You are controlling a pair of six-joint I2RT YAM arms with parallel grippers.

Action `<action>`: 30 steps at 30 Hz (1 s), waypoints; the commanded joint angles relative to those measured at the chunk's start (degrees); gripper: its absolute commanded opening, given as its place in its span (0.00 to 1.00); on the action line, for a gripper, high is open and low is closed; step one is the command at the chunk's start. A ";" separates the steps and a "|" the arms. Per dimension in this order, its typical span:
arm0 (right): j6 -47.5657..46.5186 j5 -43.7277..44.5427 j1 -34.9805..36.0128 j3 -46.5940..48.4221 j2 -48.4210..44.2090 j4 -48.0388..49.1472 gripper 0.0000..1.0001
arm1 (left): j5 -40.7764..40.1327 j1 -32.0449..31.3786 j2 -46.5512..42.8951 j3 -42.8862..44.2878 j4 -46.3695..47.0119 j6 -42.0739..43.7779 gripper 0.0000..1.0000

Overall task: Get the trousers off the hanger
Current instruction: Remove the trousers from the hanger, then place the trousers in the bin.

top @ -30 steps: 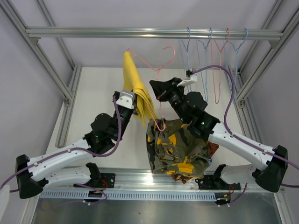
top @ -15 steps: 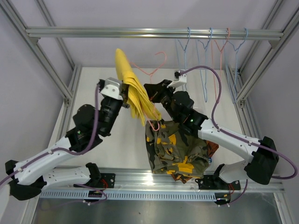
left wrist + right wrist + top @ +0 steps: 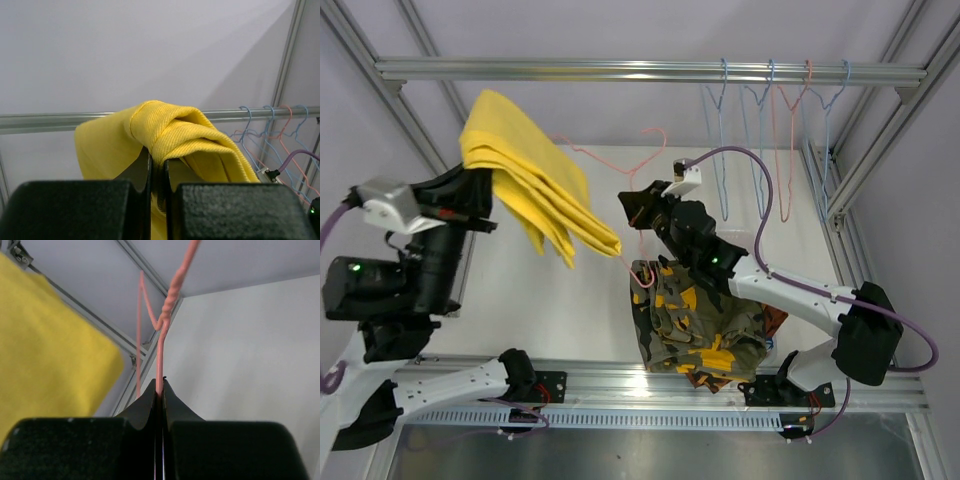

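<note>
My left gripper [image 3: 480, 192] is raised high at the left and shut on a fold of the plain yellow trousers [image 3: 535, 180]. In the left wrist view the cloth [image 3: 175, 132] bunches over my gripper [image 3: 157, 162]. The trousers slope down to the right, and their tail ends close to the pink wire hanger [image 3: 592, 157]. My right gripper [image 3: 638, 212] is shut on that hanger's wire. In the right wrist view the hanger's twisted neck [image 3: 167, 305] rises from my gripper [image 3: 161, 388], with yellow cloth [image 3: 50, 355] at the left.
A pile of camouflage trousers [image 3: 700, 320] lies on the table in front of the right arm. Several empty blue and pink hangers [image 3: 770, 130] hang at the right end of the metal rail [image 3: 570, 70]. Frame posts stand at both sides.
My left arm has swung up and far to the left, drawing the yellow trousers along and away from the hanger. My right gripper has shifted slightly left with the hanger.
</note>
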 commanded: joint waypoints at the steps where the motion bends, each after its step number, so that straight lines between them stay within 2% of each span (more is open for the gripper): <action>1: -4.21 2.06 0.92 0.42 -1.83 1.63 0.00 | 3.32 -0.02 -4.64 0.31 3.22 -0.14 0.01; 8: -9.57 1.44 2.58 0.24 -5.78 -3.47 0.00 | 3.40 -0.11 -11.24 -1.72 -3.80 -5.85 0.01; 18: -22.57 5.66 7.41 2.26 -17.55 -11.64 0.00 | 9.81 -0.02 -14.84 -2.59 -14.71 -13.85 0.00; 24: -30.66 9.00 10.32 9.19 -26.86 -21.48 0.00 | 15.44 -0.02 -13.97 -3.56 -16.57 -16.40 0.01; 30: -34.10 11.72 10.41 10.70 -33.38 -27.81 0.00 | 21.76 -0.02 -10.99 -4.61 -16.83 -19.04 0.01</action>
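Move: The yellow trousers are already in the left fingers; the pile of camouflage trousers on the basket lies roughly 32 cm to that hand's right, 4 cm ahead and 50 cm below. The pink hanger, in the right grip, is some 14 cm right of the left hand, 12 cm ahead and 22 cm lower. From the right hand, the rail stretch with the empty hangers is about 25 cm right, 9 cm ahead and 22 cm up; the yellow trousers are around 9 cm left, 6 cm back and 15 cm above. Keeping its pinch on the pink hanger, the right hand first eases back almost level, then sweeps up some 17 cm, right about 15 cm and back 11 cm, tipping its fingers upward as it draws the hanger away from the yellow trousers towards the side with the empty hangers. The left hand keeps its hold on the trousers, swings about 5 cm left and slightly back, then sinks some 8 cm while coming back right and turning about 20 degrees clockwise. ##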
